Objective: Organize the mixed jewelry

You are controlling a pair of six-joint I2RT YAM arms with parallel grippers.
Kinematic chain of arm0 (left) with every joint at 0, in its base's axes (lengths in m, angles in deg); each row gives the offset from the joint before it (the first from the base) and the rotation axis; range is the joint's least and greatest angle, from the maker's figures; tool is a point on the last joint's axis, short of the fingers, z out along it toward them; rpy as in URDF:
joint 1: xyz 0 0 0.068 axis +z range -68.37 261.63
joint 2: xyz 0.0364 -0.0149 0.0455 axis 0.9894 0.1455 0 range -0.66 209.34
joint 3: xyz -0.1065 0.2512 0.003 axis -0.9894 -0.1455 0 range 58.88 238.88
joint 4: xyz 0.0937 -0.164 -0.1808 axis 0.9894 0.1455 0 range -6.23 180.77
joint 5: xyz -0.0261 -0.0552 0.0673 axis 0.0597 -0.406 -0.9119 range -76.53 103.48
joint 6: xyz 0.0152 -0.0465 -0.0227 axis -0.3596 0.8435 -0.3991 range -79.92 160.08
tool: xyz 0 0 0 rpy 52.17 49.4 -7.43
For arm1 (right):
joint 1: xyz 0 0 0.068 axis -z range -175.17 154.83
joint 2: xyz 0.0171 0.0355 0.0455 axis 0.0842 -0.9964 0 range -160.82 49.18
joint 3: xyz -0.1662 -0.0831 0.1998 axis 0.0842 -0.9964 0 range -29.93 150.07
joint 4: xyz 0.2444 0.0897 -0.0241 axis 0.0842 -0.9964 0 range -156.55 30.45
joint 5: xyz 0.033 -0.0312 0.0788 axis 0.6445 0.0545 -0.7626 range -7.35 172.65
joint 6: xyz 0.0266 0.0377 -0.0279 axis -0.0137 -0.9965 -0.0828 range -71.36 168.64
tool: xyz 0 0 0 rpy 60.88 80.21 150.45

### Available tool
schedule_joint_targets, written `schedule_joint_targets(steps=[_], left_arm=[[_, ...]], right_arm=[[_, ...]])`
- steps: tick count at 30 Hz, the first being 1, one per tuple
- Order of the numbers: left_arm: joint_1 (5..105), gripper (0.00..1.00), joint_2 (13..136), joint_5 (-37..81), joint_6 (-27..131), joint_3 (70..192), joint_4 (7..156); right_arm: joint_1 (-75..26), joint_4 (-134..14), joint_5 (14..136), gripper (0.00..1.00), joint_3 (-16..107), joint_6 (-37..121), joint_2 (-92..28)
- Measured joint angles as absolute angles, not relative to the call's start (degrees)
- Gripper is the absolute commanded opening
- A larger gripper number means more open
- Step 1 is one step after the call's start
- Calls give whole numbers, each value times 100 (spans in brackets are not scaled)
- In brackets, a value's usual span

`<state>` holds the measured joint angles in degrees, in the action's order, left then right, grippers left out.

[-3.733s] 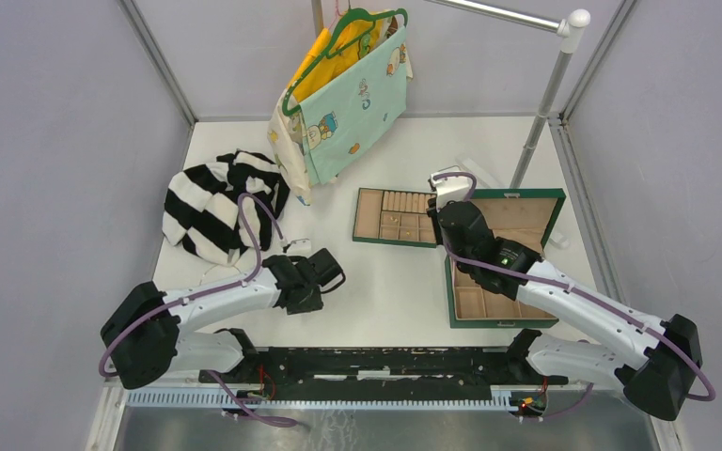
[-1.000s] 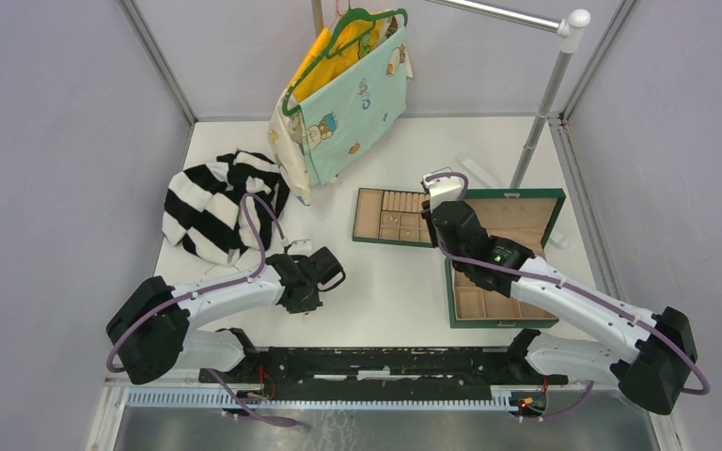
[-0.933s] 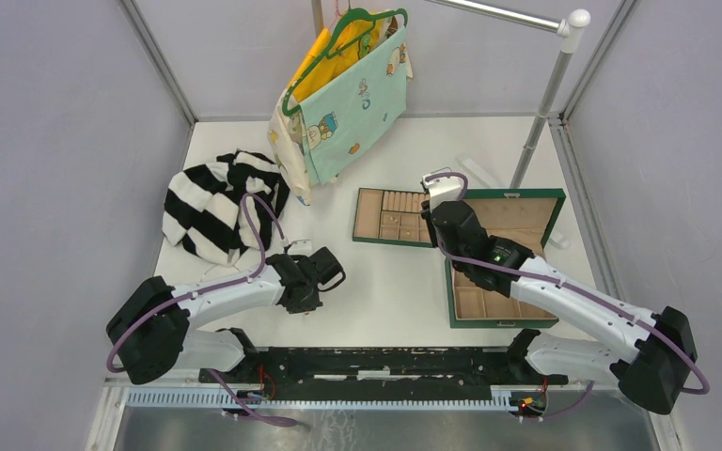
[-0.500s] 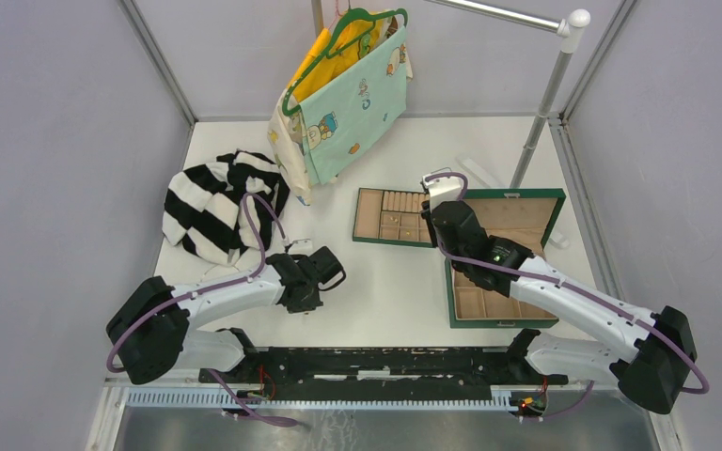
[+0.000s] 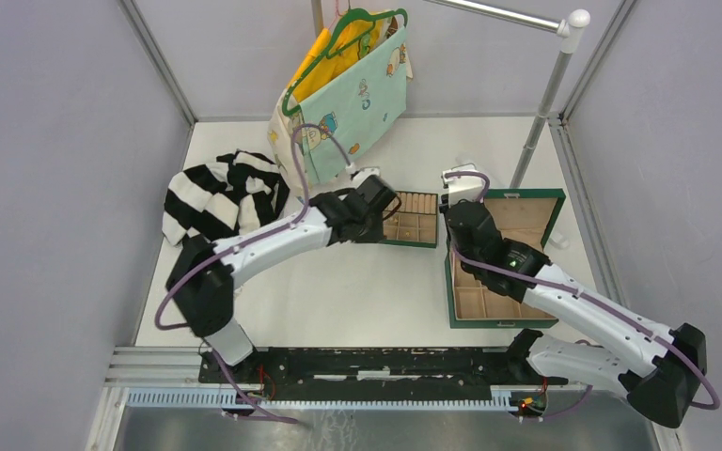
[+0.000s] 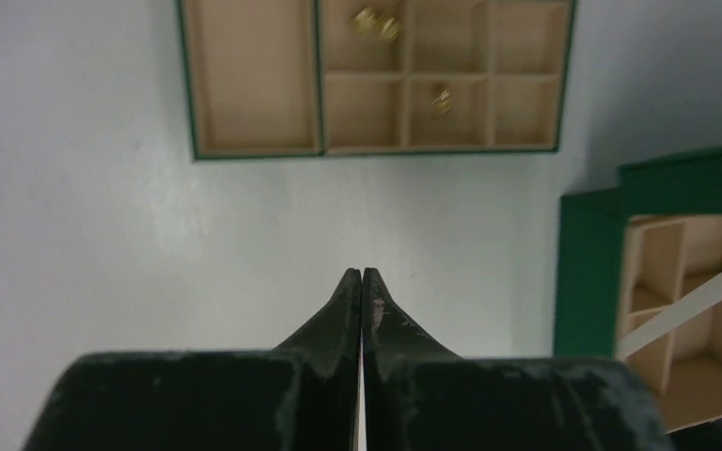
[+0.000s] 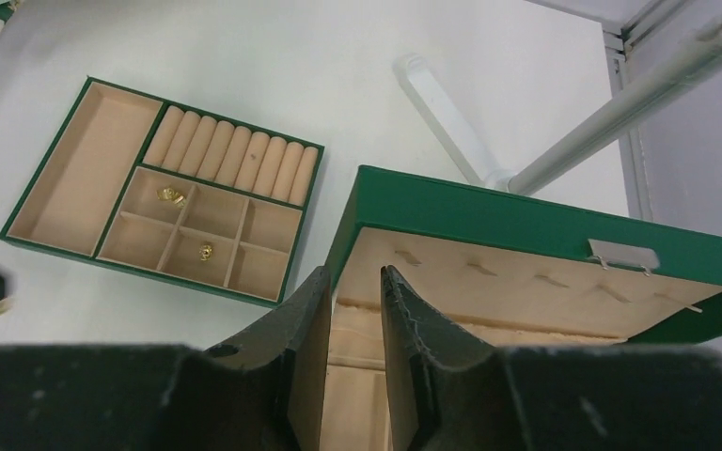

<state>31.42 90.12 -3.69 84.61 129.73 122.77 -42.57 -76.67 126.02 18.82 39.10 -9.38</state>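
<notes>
Three small gold pieces of the mixed jewelry lie in two small cells of the tan divided tray. In the left wrist view the same pieces lie ahead of my fingers. My left gripper hovers above the white table just short of the tray, shut, with nothing visible between its fingers. My right gripper is open and empty, above the far left part of the green box. No chain is in view.
The green box stands open right of the tray, its lid raised. A striped garment lies at the left. A pale printed bag hangs on a hanger at the back. A rack pole rises at the back right.
My left arm has swung from the near left of the table forward and right, up to the tray. My right gripper has shifted slightly right.
</notes>
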Motion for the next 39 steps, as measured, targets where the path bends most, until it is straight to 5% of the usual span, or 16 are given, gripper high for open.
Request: schedule_joint_targets(steps=[9, 20, 23, 29, 39], left_arm=[[3142, 2, 11539, 68, 8024, 15305, 11519], [3142, 2, 12512, 352, 7950, 15616, 11331], [3144, 20, 12584, 358, 7952, 15677, 11318], [3164, 38, 12595, 343, 7959, 15677, 11320], [3000, 40, 11594, 66, 7950, 15063, 11407]], right_arm=[[-4254, -7917, 12661, 33, 1882, 3847, -567], [-4254, -8153, 12801, 34, 1869, 3849, -366], [-4254, -8153, 12801, 34, 1845, 3847, -366], [-4254, -8153, 12797, 34, 1794, 3847, -366], [-4254, -8118, 12681, 34, 1692, 3847, -438]])
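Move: The small jewelry tray's near-row middle compartment, with one gold earring already in it, lies about 9 cm ahead of my left hand, 12 cm to its right and 10 cm below. The compartment holding two gold pieces is some 13 cm ahead and 7 cm right of that hand, and the ring rolls are 17 cm ahead and 12 cm right, at much the same height. From my right hand, the target compartment is roughly 6 cm ahead, 12 cm left and 20 cm below. With the gold earring still pinched in shut fingertips, I swing my left hand about 12 cm right and 8 cm forward, then sink 9 cm onto the tray's near-row middle compartment. There I part the fingers to let the earring go, then rise some 5 cm, easing slightly back. My right hand edges a couple of centimetres right and back, out of the way. ##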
